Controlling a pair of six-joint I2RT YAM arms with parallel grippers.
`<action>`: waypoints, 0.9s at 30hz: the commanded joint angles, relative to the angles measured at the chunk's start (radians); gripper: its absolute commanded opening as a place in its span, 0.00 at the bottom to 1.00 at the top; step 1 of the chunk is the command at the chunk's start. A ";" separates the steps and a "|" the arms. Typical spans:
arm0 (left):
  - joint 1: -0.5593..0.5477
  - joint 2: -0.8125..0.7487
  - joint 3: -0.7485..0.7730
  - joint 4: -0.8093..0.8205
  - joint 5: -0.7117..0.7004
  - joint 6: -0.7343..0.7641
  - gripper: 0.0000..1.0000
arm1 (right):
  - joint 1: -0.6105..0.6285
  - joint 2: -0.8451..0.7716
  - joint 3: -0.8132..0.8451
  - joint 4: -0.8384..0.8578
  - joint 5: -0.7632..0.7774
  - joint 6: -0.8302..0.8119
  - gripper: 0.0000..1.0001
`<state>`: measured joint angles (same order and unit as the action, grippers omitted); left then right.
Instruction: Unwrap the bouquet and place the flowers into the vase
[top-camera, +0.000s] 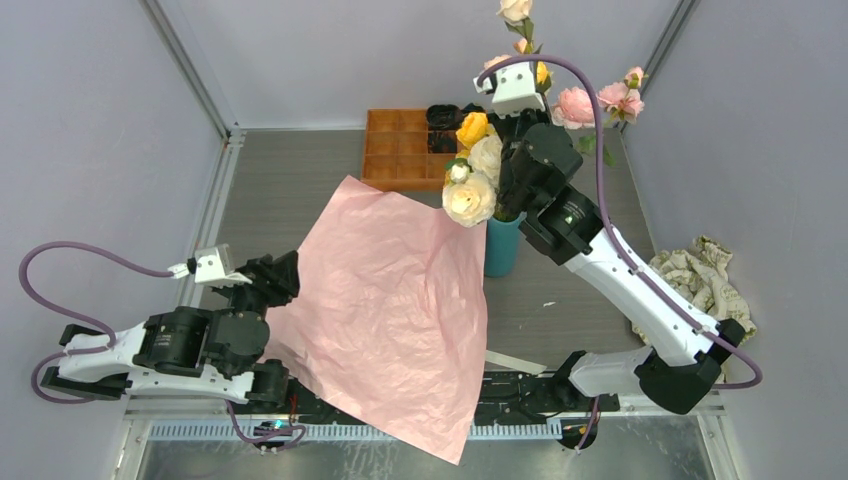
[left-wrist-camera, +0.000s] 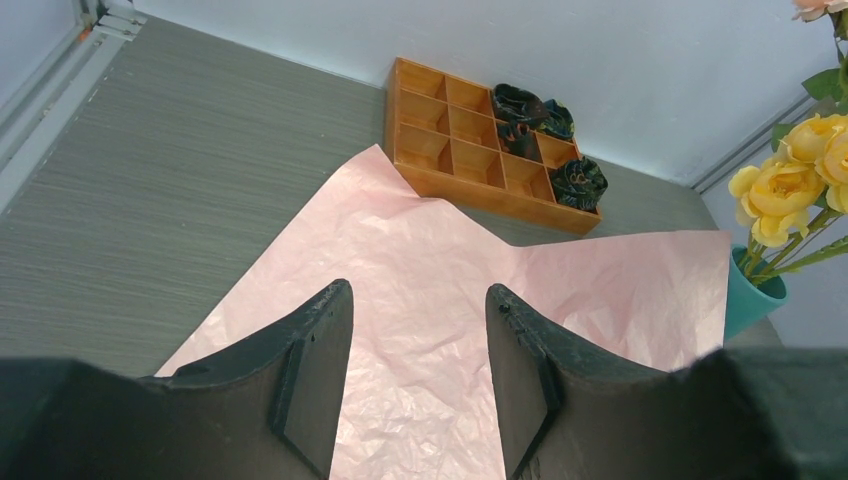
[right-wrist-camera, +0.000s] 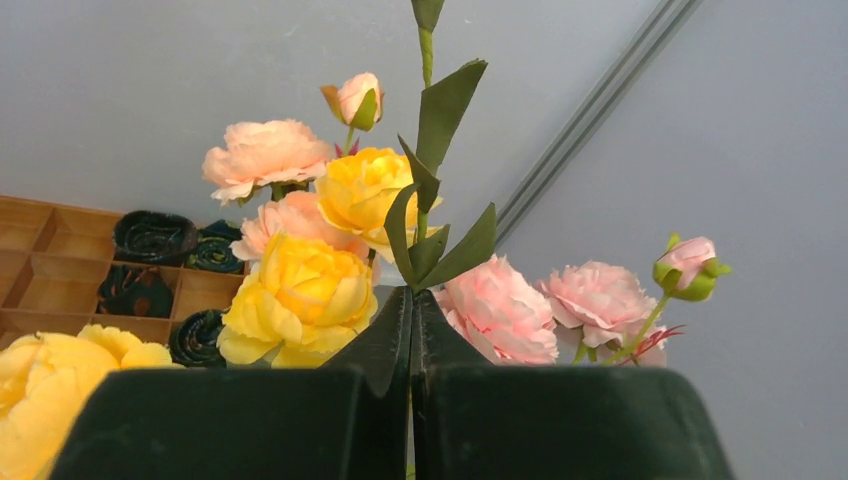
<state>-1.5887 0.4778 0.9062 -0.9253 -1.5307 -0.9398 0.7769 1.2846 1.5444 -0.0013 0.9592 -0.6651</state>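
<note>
The teal vase (top-camera: 500, 248) stands right of the table's middle with several flowers in it: cream heads (top-camera: 469, 198), a yellow one (top-camera: 472, 128) and pink ones (top-camera: 575, 105). My right gripper (top-camera: 520, 118) is above the vase among the heads. In the right wrist view its fingertips (right-wrist-camera: 412, 292) are shut on a leafy green stem (right-wrist-camera: 425, 200) that rises out of the picture. The bouquet's paper (top-camera: 390, 300) lies spread flat, pink side up. My left gripper (top-camera: 285, 278) hovers at its left edge, open (left-wrist-camera: 418, 300), with nothing between the fingers.
An orange compartment tray (top-camera: 395, 150) with dark rosettes (top-camera: 443, 118) sits at the back, touching the paper's far corner. A beige patterned cloth (top-camera: 700, 275) lies crumpled at the right wall. A pale strip (top-camera: 515, 360) lies near the front edge. Walls enclose the table.
</note>
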 joint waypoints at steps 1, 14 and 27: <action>-0.002 -0.005 0.000 0.009 -0.138 -0.033 0.52 | -0.001 -0.070 -0.023 0.024 -0.022 0.075 0.01; -0.002 0.019 0.004 0.014 -0.145 -0.037 0.53 | 0.023 -0.078 0.082 0.021 -0.061 0.056 0.01; -0.002 0.021 0.006 0.010 -0.145 -0.040 0.53 | 0.074 -0.046 0.125 0.032 -0.034 0.000 0.01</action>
<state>-1.5887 0.4896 0.9062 -0.9257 -1.5303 -0.9436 0.8375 1.2324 1.6264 -0.0124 0.9150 -0.6384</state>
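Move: The vase I am feeding stands almost straight below my right hand, about 2 cm ahead, its middle some 40 cm down; that hand still pinches the stem of a tall pale flower. From the same hand the white roses hang about 8 cm left and 9 cm back, the pink roses some 12 cm ahead and 11 cm right, and the wooden box about 32 cm ahead, 15 cm left. From my left hand the vase is roughly 19 cm ahead and 34 cm right. After a dip of barely 1 cm, I draw my right hand up and back, away from the vase, ending about 4.5 cm higher and 3 cm nearer my base. My shut fingers keep their pinch on the stem. As it rises, the hand tips its fingertips up, raises its left side and swings counter-clockwise, each by roughly 5 degrees. ##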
